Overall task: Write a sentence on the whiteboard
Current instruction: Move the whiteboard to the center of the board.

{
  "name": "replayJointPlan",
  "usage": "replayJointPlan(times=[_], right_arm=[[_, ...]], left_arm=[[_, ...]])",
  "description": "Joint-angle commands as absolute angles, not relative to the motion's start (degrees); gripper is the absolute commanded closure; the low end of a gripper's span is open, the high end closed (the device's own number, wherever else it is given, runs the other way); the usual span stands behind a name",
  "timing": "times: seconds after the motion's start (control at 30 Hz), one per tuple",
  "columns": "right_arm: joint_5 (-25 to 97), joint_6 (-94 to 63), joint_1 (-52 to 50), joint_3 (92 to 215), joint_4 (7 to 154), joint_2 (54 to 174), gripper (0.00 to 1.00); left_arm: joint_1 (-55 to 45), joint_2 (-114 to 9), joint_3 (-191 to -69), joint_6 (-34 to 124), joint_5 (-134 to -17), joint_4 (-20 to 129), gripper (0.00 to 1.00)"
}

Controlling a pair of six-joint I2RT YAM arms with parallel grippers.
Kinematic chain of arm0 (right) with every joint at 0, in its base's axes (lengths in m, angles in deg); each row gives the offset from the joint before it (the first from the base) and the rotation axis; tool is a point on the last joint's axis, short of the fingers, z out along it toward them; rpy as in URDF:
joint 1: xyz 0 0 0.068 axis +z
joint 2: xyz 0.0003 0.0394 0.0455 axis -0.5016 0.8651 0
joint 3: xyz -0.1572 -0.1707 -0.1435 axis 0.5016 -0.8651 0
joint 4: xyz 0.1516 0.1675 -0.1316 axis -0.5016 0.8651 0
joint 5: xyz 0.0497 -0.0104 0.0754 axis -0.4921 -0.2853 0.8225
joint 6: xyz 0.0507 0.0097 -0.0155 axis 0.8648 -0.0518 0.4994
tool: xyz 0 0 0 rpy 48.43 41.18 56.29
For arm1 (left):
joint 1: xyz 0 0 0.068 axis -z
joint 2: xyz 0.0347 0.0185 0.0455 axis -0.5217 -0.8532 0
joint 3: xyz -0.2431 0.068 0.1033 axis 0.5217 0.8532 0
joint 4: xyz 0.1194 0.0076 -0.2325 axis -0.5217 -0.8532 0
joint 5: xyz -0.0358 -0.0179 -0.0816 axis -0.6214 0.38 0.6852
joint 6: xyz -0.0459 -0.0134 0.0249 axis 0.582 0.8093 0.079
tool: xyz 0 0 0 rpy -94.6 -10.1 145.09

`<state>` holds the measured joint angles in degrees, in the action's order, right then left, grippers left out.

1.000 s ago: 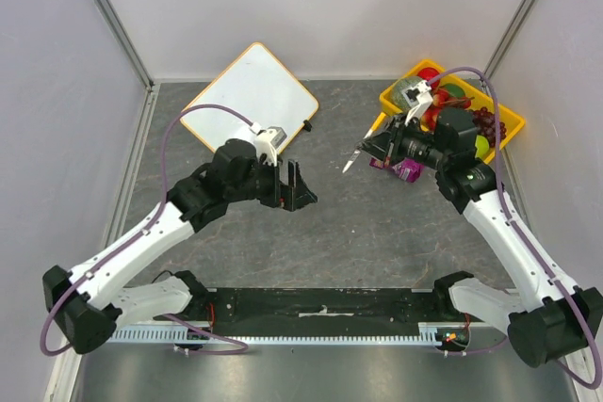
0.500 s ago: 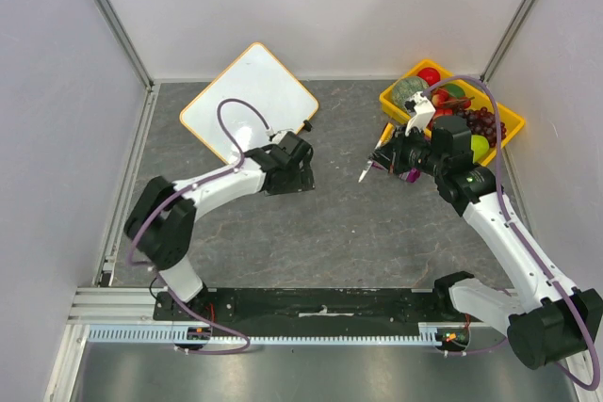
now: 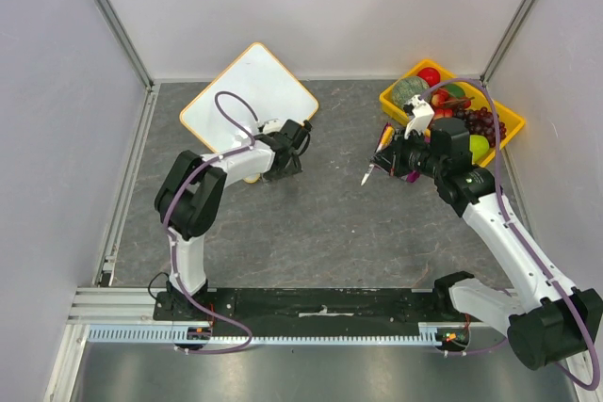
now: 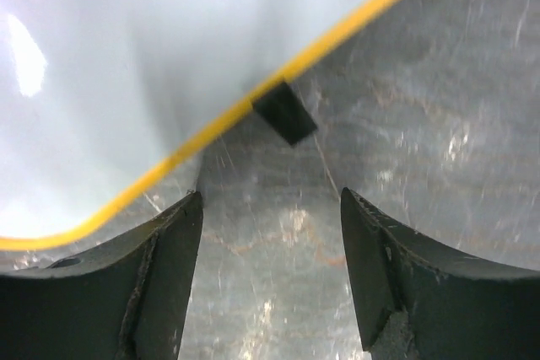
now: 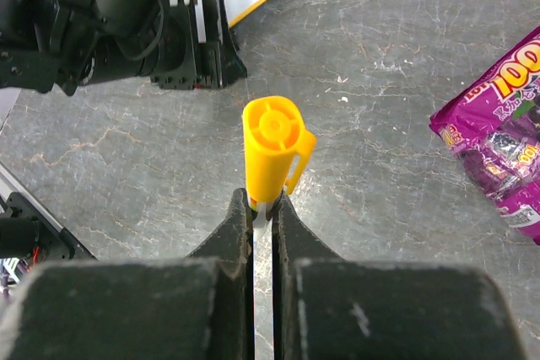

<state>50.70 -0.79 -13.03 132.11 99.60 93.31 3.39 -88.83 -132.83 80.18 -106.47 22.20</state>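
The whiteboard [image 3: 247, 91] lies tilted at the back left, white with a yellow rim. Its visible face is blank, and the sentence is not in view. My left gripper [image 3: 299, 136] stands open at the board's near right edge. In the left wrist view its fingers [image 4: 169, 276] flank bare table, just short of the rim and a black clip [image 4: 285, 112]. My right gripper [image 5: 262, 204] is shut on a marker [image 5: 274, 145] with a yellow cap. It holds the marker [image 3: 373, 162] above the table right of centre, apart from the board.
A yellow tray [image 3: 510, 123] of toy fruit sits at the back right. A purple snack packet [image 3: 407, 171] lies under my right wrist, also seen as the packet [image 5: 506, 149] in the right wrist view. Grey walls close in the table.
My left arm has swung back and left until its gripper reached the board's edge, and its jaws have narrowed somewhat. The right arm with the marker shifted slightly.
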Motion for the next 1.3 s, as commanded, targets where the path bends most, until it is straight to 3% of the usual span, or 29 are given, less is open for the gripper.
replayJointPlan(times=[0.0, 0.23, 0.47, 0.53, 0.8, 1.27], right_arm=[[50.4, -2.2, -13.1, 131.9, 99.4, 92.7, 1.0], [50.5, -2.7, -13.1, 131.7, 99.6, 93.4, 1.0], [51.5, -2.7, -13.1, 131.5, 99.9, 93.7, 1.0], [51.7, -2.6, -13.1, 131.5, 100.0, 94.0, 1.0], [52.1, -2.8, -13.1, 131.8, 101.2, 93.4, 1.0], [52.8, -2.6, -13.1, 131.7, 102.9, 92.0, 1.0]], left_arm=[[0.9, -92.8, -136.3, 82.2, -109.6, 23.5, 0.29], [-1.6, -95.3, -138.1, 80.7, -109.4, 23.7, 0.31], [-3.9, -95.4, -137.9, 76.9, -109.5, 24.0, 0.55], [-4.1, -95.3, -137.4, 75.3, -109.1, 24.5, 0.56], [-3.8, -91.6, -131.9, 72.8, -107.1, 26.5, 0.97], [4.1, -77.3, -115.7, 76.4, -106.5, 24.6, 0.98]])
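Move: The whiteboard's near clip lies about 3 cm ahead and 3 cm left of the open left fingers, roughly level with them. The far clip sits some 11 cm ahead and 4 cm right, and the whiteboard's middle about 14 cm ahead and 10 cm left. From the right hand, still holding the marker, the near clip is some 10 cm ahead, 27 cm left and 22 cm below. Left hand slides about 5 cm forward-left, pinches the whiteboard's near clip, then pulls it back some 6 cm. ##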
